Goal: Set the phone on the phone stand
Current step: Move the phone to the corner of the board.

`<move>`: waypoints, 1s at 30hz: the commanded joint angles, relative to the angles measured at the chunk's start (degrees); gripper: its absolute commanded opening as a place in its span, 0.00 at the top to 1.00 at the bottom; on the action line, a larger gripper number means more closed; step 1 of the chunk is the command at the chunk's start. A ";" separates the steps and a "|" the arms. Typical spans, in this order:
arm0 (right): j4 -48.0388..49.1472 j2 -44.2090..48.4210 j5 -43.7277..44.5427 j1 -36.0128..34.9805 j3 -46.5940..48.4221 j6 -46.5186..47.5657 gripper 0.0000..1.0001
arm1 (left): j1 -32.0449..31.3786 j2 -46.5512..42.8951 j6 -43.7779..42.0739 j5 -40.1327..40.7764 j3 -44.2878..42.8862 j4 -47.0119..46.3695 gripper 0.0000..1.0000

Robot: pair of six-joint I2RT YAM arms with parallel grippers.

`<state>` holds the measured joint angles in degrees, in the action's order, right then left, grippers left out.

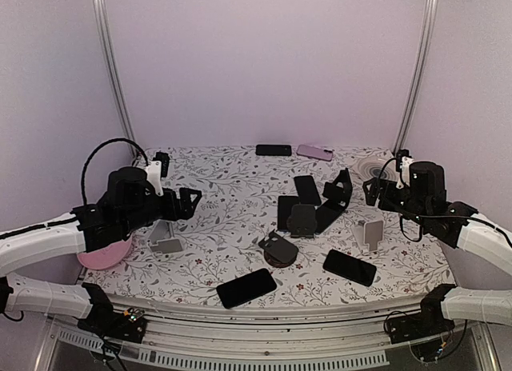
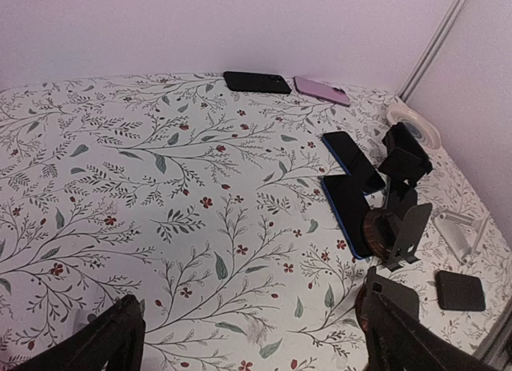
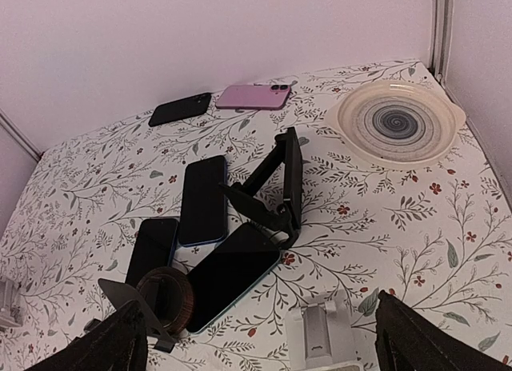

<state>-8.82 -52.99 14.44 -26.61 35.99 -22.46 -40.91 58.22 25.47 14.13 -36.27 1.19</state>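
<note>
Several phones lie flat on the floral table: one at the front (image 1: 246,287), one at the front right (image 1: 350,267), and dark ones in the middle (image 3: 202,198) (image 3: 232,275). Among the phone stands are a white one (image 1: 370,233) (image 3: 324,335), a black folding one (image 1: 338,191) (image 3: 276,191), a round wooden one (image 3: 164,299) (image 2: 392,235) and a grey one (image 1: 164,239). My left gripper (image 1: 188,203) (image 2: 256,339) hangs open over bare cloth. My right gripper (image 1: 372,191) (image 3: 264,343) is open above the white stand. Neither holds anything.
A black phone (image 1: 273,149) and a pink phone (image 1: 314,152) lie by the back wall. A striped plate (image 1: 372,167) sits back right, a pink dish (image 1: 104,255) under the left arm. Another dark stand (image 1: 278,249) stands mid-front.
</note>
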 commanded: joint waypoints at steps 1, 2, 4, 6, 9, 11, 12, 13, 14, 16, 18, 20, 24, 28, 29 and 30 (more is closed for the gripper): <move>1.10 -0.09 -0.42 0.07 -0.46 0.70 0.01 | 0.48 0.15 -0.52 -0.24 -0.61 -0.40 0.03; 1.02 -0.16 -0.31 0.07 -0.43 0.74 0.01 | 0.48 0.14 -0.51 -0.24 -0.54 -0.40 0.03; 0.72 -0.40 -0.35 0.07 -0.39 0.88 0.01 | 0.48 0.19 -0.51 -0.24 -0.43 -0.40 0.03; 0.58 -0.45 -0.52 0.07 -0.39 0.92 0.01 | 0.48 0.17 -0.51 -0.24 -0.31 -0.40 0.03; 0.34 -0.98 -0.76 0.07 -0.32 1.32 0.01 | 0.48 0.23 -0.43 -0.37 -0.21 -0.49 0.03; 0.17 -1.63 -1.09 0.07 -0.26 1.44 0.01 | 0.48 0.24 -0.36 -0.48 -0.23 -0.53 0.03; 0.10 -2.05 -1.30 0.07 -0.10 1.45 0.01 | 0.48 0.25 -0.34 -0.46 -0.25 -0.50 0.03; 0.05 -2.44 -1.53 0.09 0.00 1.58 0.01 | 0.48 0.28 -0.34 -0.50 -0.23 -0.49 0.03; 0.03 -2.85 -1.86 0.07 0.04 1.74 0.01 | 0.50 0.25 -0.34 -0.44 -0.21 -0.49 0.03; 0.11 -3.76 -2.47 0.05 0.28 1.88 0.01 | 0.48 0.22 -0.34 -0.58 -0.20 -0.54 0.03; 0.19 -4.59 -3.17 0.06 0.47 2.11 0.01 | 0.52 0.27 -0.25 -0.72 -0.12 -0.57 0.03; 0.29 -5.63 -3.81 0.07 0.71 2.30 0.01 | 0.52 0.24 -0.10 -0.82 0.10 -0.66 0.03; 0.32 -7.70 -5.11 0.02 1.04 2.58 0.01 | 0.52 0.40 0.31 -1.37 0.40 -1.15 0.03; 1.00 -10.29 -7.49 -0.02 1.26 2.52 0.01 | 0.49 0.94 1.30 -3.27 1.03 -2.45 0.03; 1.14 -10.96 -8.11 -0.09 1.29 2.47 0.01 | 0.48 1.25 1.59 -3.93 1.23 -2.99 0.03; 1.29 -11.79 -8.53 -0.27 1.40 2.36 0.01 | 0.49 1.66 1.86 -4.70 1.39 -3.62 0.03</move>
<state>-8.93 -62.63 8.84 -26.61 36.03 -20.47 -40.91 58.61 26.15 12.23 -36.12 0.34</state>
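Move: The blue-edged phone lying between the black stands is about 7 cm ahead of the right hand, 9 cm to its left and 20 cm below. The folded black stand is some 15 cm ahead and 5 cm left, the brown-ringed stand 2 cm ahead and 19 cm left; the white stand sits almost straight below, 1 cm back and 2 cm right. From the left hand the phone is about 9 cm ahead and 44 cm right. After a short pause the right hand sinks about 5.5 cm, gathering speed and easing some 2 cm left, down towards the blue-edged phone beside the black stands, still well above the table. Its fingers stay wide open and touch nothing, while the wrist tips about 10 degrees further down and turns slightly counter-clockwise. ##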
